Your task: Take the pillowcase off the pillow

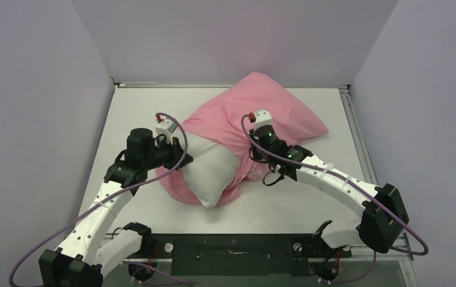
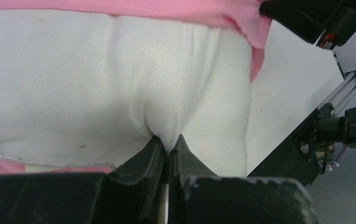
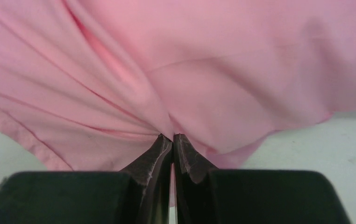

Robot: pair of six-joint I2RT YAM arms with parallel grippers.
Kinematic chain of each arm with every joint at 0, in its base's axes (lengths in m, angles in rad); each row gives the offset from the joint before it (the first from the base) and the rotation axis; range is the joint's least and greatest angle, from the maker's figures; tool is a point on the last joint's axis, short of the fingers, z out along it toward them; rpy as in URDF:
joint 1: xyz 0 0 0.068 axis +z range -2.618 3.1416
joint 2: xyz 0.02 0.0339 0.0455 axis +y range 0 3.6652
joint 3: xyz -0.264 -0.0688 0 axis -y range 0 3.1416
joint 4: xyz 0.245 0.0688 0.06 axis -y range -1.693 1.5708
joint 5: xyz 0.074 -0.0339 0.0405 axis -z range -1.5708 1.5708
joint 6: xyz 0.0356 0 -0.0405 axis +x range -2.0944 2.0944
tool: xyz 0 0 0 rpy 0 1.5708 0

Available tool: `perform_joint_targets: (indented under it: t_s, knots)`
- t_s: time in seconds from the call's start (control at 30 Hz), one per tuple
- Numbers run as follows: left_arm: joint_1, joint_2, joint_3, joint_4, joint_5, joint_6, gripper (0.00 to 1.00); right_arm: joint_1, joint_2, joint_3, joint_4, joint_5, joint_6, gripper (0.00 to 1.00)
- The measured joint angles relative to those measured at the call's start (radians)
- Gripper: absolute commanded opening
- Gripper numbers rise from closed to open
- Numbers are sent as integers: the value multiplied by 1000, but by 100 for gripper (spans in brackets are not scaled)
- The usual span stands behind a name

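The white pillow [image 1: 210,170] sticks partly out of the near end of the pink pillowcase [image 1: 261,110] in the middle of the table. My left gripper [image 1: 184,156] is shut on a pinch of the pillow's white fabric; in the left wrist view the gripper [image 2: 168,145] nips a fold of the pillow [image 2: 96,79], with the pink pillowcase hem [image 2: 176,11] above it. My right gripper [image 1: 248,149] is shut on bunched pillowcase fabric; in the right wrist view the gripper [image 3: 172,139] pinches the pink pillowcase [image 3: 190,70].
White table [image 1: 309,197] with walls on the left, back and right. A metal rail [image 1: 357,137] runs along the right edge. A black base plate [image 1: 231,248] lies at the near edge between the arm bases.
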Motion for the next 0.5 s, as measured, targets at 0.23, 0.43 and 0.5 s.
perform_joint_targets:
  t_s: [0.23,0.43,0.5]
  knots:
    - [-11,-22,-4,24,22,0,0,-232,-117,-31,-18,-1,83,5]
    - [-13,-23,-5,50,59,2,0,-344,-204,-82,-53,-136,97,5]
    - [-12,-23,-11,58,82,2,0,-357,-222,-102,-61,-193,84,5]
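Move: The right hand has its fingers shut on a fold of the pillowcase; the case's right-hand corner, the way it is drawn, lies some 22 cm to its right and 3 cm ahead, about 12 cm lower. The bare part of the pillow is centred about 12 cm to its left and 8 cm back, 7 cm below. The left hand grips the pillow, whose bare part lies 6 cm to its right and 3 cm back, roughly 9 cm below; a loose flap of case lies 6 cm left and 8 cm back, 17 cm lower. Keeping its pinch on the fold of pillowcase, the right hand pulls quickly to the right, about 10 cm away from the left hand, swinging forward and up some 3 cm on the way and then easing partly back and down, while the wrist turns clockwise by nearly 20 degrees. The left hand keeps the pillow's fabric pinched as a counter-hold, rising and giving only about 1.5 cm towards the right. ##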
